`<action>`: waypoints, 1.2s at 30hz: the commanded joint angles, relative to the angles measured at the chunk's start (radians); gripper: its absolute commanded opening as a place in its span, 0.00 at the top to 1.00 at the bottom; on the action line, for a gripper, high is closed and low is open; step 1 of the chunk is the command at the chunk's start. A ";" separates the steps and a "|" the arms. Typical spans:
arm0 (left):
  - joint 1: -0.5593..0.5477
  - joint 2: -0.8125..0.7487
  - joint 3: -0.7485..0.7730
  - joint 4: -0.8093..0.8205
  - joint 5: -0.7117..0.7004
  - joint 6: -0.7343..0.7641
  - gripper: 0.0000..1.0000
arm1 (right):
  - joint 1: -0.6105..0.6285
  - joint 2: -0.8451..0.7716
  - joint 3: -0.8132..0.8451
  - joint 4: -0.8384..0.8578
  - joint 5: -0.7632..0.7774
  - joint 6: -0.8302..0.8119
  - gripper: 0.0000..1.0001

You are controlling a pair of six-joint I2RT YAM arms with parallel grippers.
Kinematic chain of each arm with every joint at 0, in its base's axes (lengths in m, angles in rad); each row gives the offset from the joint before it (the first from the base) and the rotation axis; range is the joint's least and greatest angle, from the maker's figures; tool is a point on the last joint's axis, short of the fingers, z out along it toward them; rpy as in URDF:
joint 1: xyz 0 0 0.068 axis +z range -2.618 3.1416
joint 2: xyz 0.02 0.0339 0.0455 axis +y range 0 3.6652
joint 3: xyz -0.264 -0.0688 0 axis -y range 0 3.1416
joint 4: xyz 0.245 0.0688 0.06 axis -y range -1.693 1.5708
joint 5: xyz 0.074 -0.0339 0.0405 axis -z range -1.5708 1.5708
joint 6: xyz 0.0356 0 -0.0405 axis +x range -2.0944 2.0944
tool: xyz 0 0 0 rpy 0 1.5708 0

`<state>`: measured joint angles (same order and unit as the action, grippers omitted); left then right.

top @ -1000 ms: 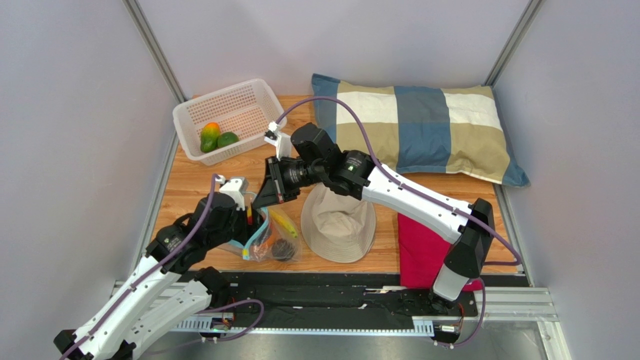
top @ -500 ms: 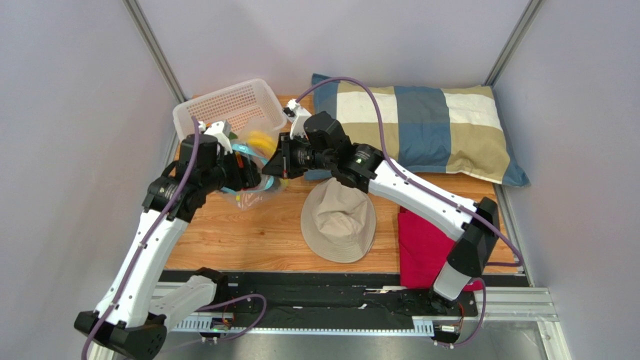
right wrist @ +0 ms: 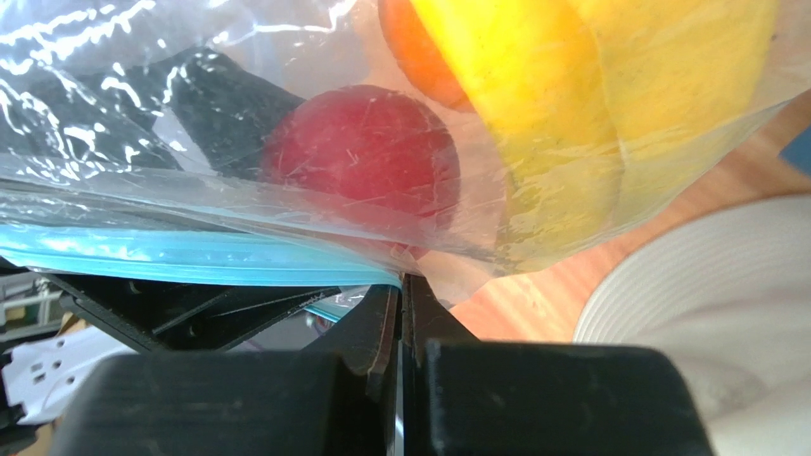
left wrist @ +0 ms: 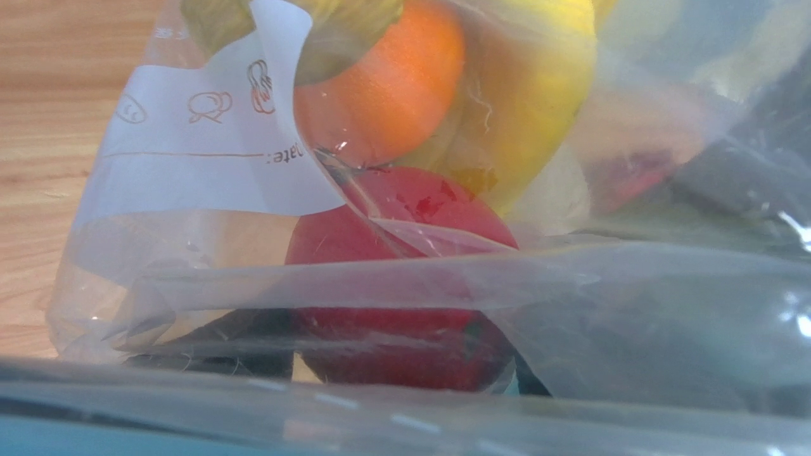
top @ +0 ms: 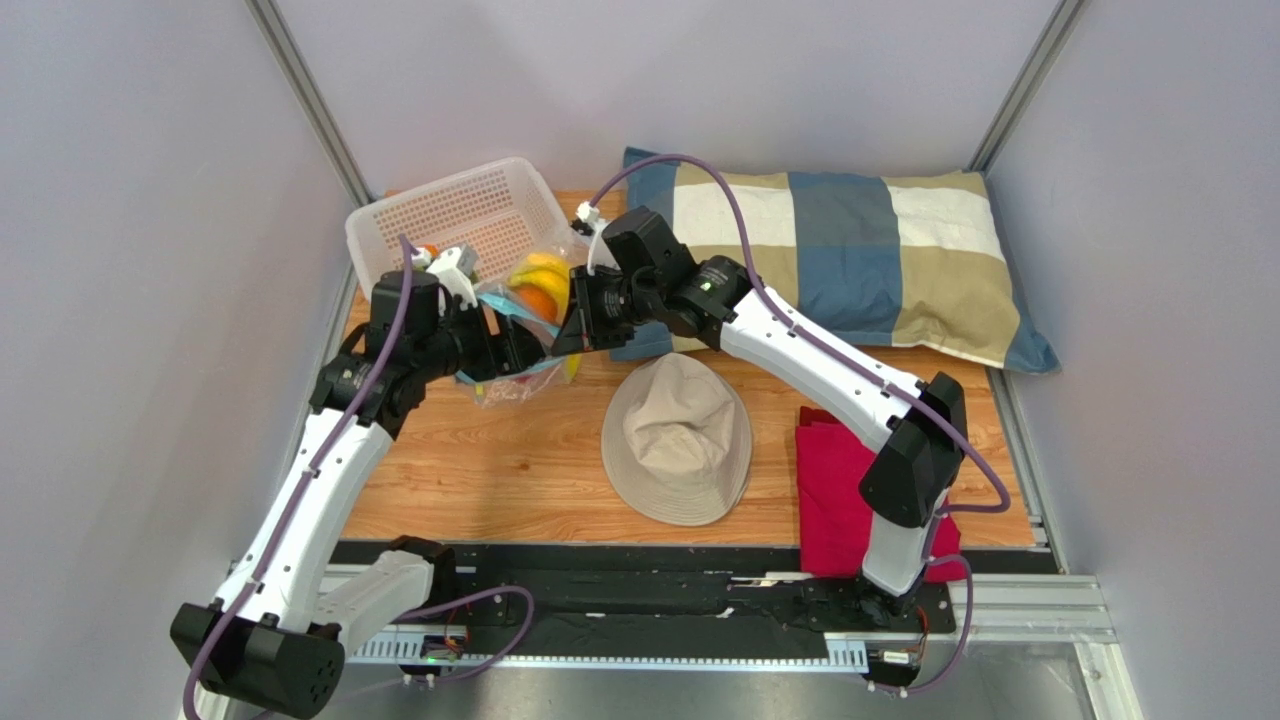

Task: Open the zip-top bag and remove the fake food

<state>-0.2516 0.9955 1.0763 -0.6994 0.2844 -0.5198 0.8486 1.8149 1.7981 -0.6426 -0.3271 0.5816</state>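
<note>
The zip-top bag (top: pixel 523 333) hangs in the air between both grippers, just in front of the white basket. Its blue zip strip (right wrist: pixel 190 255) runs along its lower edge in the right wrist view. The fake food inside shows as yellow bananas (top: pixel 541 279), an orange (left wrist: pixel 385 81) and a red apple (right wrist: pixel 366 157). My left gripper (top: pixel 499 354) is open at the bag's left side; plastic (left wrist: pixel 571 313) covers its fingers in its own wrist view. My right gripper (right wrist: pixel 401 285) is shut on the bag's edge by the zip strip, on the bag's right (top: pixel 570 333).
The white mesh basket (top: pixel 469 210) stands at the back left, with a spot of orange (top: pixel 430 251) showing by my left wrist. A beige hat (top: pixel 676 435) lies mid-table, a red cloth (top: pixel 842 503) to its right, and a plaid pillow (top: pixel 857 248) at the back right.
Both grippers carried the bag up from the table's front left to just in front of the basket. In the last half second the bag shifted slightly right and both arms moved with it.
</note>
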 commanded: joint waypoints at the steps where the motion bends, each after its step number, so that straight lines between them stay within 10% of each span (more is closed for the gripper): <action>1: -0.008 -0.139 -0.034 0.057 0.282 -0.062 1.00 | -0.060 0.058 0.015 -0.215 0.093 -0.039 1.00; 20: -0.017 -0.207 -0.150 -0.328 0.161 0.024 1.00 | 0.083 0.008 0.277 -0.304 0.105 -0.034 1.00; 36: -0.015 -0.391 -0.042 -0.053 0.001 -0.022 1.00 | 0.129 0.050 0.135 -0.243 0.114 -0.057 1.00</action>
<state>-0.2634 0.6300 0.9817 -0.9142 0.3996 -0.5163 0.9565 1.9114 1.9709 -0.9241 -0.2588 0.5598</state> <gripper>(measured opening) 0.760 0.009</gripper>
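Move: The left fingers already hold the red tomato inside the bag. The bag rim, pinched in the shut right gripper, lies about 5 cm to their right, 1 cm back and slightly higher. The orange is some 6 cm ahead of the left hand, the banana about 9 cm ahead, both 1-2 cm to the right and 5 cm lower; the white basket is roughly 17 cm ahead, 12 cm left and 16 cm down. From the right hand, the tomato is about 5 cm left, 1 cm ahead. Draw the left gripper back towards the base about 10 cm, keeping the grip on the tomato; sink some 5 cm on the way, then climb about 6 cm to bring the tomato out of the bag's mouth. Keep the right gripper shut on the rim: carry it back about 6 cm, then lift it and ease it slightly forward before lowering it. ##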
